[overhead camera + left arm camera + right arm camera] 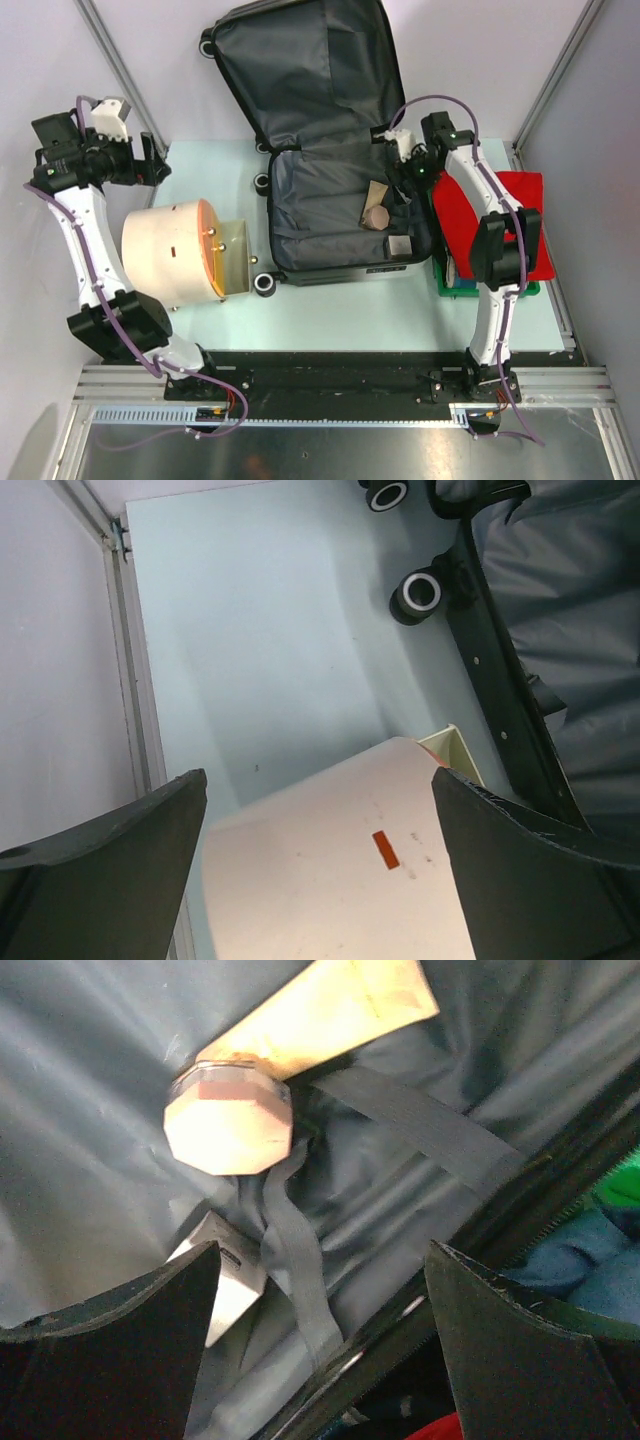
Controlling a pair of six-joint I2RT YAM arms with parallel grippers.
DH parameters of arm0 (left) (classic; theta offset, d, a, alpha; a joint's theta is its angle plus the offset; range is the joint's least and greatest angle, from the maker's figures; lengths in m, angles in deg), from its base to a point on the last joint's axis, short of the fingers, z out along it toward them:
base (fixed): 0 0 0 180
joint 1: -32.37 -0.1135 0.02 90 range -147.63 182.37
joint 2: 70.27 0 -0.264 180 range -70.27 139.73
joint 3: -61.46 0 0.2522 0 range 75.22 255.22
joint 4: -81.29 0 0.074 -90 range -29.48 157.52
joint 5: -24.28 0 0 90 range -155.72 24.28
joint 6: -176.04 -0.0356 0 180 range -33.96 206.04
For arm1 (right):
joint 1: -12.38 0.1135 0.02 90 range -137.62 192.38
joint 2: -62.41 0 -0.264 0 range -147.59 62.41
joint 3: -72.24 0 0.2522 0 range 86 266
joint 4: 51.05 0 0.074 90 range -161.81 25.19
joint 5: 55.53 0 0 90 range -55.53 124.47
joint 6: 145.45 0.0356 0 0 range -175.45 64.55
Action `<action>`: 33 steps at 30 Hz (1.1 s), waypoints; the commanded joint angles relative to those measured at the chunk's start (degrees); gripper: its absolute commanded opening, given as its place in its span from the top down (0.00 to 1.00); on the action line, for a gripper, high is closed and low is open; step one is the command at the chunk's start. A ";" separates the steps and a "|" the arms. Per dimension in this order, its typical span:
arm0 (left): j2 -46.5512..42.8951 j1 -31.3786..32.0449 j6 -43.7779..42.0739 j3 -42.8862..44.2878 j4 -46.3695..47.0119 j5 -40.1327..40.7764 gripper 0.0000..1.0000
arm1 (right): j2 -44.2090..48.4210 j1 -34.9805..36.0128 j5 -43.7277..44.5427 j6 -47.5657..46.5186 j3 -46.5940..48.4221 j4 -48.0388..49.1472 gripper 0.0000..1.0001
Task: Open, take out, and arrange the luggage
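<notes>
The luggage (320, 205) lies open on the table, its lid (310, 70) leaning up at the back and the dark grey lining showing. In the lower half lie a tan packet (330, 1010), an octagonal jar (228, 1118) and a small white box (235, 1280), with a grey strap (300, 1260) beside them. My right gripper (400, 170) (322, 1250) hangs open over the case's right rim, holding nothing. My left gripper (155, 160) (320, 775) stands open at the far left, above the beige cylinder (330, 870), apart from it.
The beige cylinder (165, 255) with its orange face (207, 245) lies left of the case, a cream box (238, 255) against it. A green bin (530, 288) holding red cloth (500, 215) stands right of the case. Case wheels (420, 593) point left.
</notes>
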 commanded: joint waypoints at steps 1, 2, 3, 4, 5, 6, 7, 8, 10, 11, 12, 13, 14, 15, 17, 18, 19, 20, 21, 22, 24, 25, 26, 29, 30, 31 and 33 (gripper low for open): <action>-1.87 1.39 -0.43 1.22 -0.39 -2.72 0.00 | 1.18 2.68 -1.28 -5.88 -2.57 -0.16 0.13; -2.05 1.65 -0.25 1.14 -0.39 -2.63 0.00 | 1.36 2.94 -1.37 -6.23 -3.01 0.28 0.13; -2.49 1.56 -0.08 1.14 -0.39 -2.54 0.00 | 1.71 3.38 -1.37 -6.66 -3.45 0.72 0.13; -2.75 1.56 0.10 1.05 -0.30 -2.45 0.00 | 1.89 4.34 -1.20 -7.45 -3.89 0.55 0.13; -2.93 1.65 0.10 0.87 -0.39 -1.93 0.00 | 1.98 4.88 -0.67 -8.59 -3.90 0.46 0.13; -3.36 1.83 0.19 0.70 -0.39 -1.93 0.00 | 2.06 5.32 0.46 -9.39 -3.90 0.20 0.13; -3.72 1.74 0.10 0.52 -0.39 -1.66 0.00 | 2.15 6.45 1.26 -9.92 -3.99 0.11 0.13; -3.98 1.91 0.10 0.00 -0.39 -1.49 0.00 | 2.07 6.81 1.96 -10.88 -3.99 0.11 0.13; -4.60 1.91 0.02 -0.44 -0.39 -1.40 0.00 | 1.28 7.69 3.90 -11.50 -3.99 0.20 0.13; -4.86 1.91 0.01 -0.71 -0.39 -1.40 0.00 | 0.93 8.04 4.43 -11.50 -4.07 0.37 0.13; -4.86 2.09 0.01 -0.80 -0.30 -1.40 0.00 | 0.57 8.13 4.61 -11.33 -4.33 1.07 0.13; -4.95 2.09 0.19 -0.80 -0.39 -1.31 0.00 | 0.14 8.05 4.43 -11.15 -4.60 1.60 0.13; -5.04 2.00 0.19 -0.80 -0.39 -1.31 0.00 | -0.39 8.04 4.52 -10.98 -5.56 2.30 0.13; -5.04 2.09 0.28 -0.80 -0.30 -1.31 0.00 | -0.83 8.22 4.95 -10.89 -6.09 3.26 0.12; -5.04 2.09 0.54 -0.62 -0.39 -1.40 0.00 | -2.32 8.57 5.22 -11.06 -6.10 3.36 0.12; -5.04 2.00 0.72 -0.62 -0.39 -1.40 0.00 | -2.85 8.66 4.87 -10.63 -5.92 3.62 0.12; -5.04 2.09 0.72 -0.71 -0.39 -1.57 0.00 | -3.29 8.83 4.61 -10.45 -5.75 3.62 0.12; -5.21 2.00 0.72 -0.97 -0.30 -1.49 0.00 | -4.25 8.92 4.61 -10.19 -5.40 3.62 0.12; -5.30 2.09 0.80 -1.15 -0.39 -1.49 0.00 | -4.70 9.18 4.69 -10.10 -5.04 3.80 0.12; -5.39 2.09 0.72 -1.24 -0.39 -1.49 0.00 | -5.14 9.27 4.70 -9.84 -4.95 3.89 0.12; -5.74 2.09 0.72 -1.94 -0.39 -1.31 0.00 | -5.75 9.71 4.52 -9.31 -4.95 4.59 0.13; -5.74 2.09 0.72 -2.20 -0.39 -1.40 0.00 | -5.85 9.89 4.35 -8.87 -4.95 4.77 0.13; -5.92 2.18 0.72 -2.73 -0.30 -1.40 0.00 | -5.85 10.15 4.00 -8.60 -4.95 4.85 0.13; -6.09 2.09 0.63 -3.52 -0.48 -1.40 0.00 | -5.85 11.03 3.12 -7.38 -5.21 5.12 0.13; -6.18 2.09 0.63 -3.52 -0.39 -1.31 0.00 | -5.76 11.38 3.11 -7.02 -5.30 5.29 0.13; -6.27 2.09 0.63 -3.78 -0.39 -1.40 0.01 | -5.67 11.65 3.20 -6.76 -5.91 5.64 0.14; -6.18 2.09 0.63 -3.79 -0.30 -1.22 0.00 | -5.49 11.65 3.64 -5.71 -6.53 7.40 0.19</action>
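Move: For the right hand, the round jar in the open suitcase lies about 8 cm to the left, 1 cm back and some 11 cm down. The pale tube is about 3 cm ahead, 9 cm left and 12 cm down; the small white box is about 8 cm back, 3 cm left and 12 cm down. From the left hand the jar is roughly 43 cm to the right, 5 cm ahead and 30 cm lower. Down and to the left in steps, the right hand closes in on the jar. It slants about 5 cm left, with a little back and down, while turning some 15 degrees counter-clockwise, then drops some 5 cm nearly straight down and eases a last 2 cm left. The fingers stay wide open, the jar nearly between them but not gripped. ##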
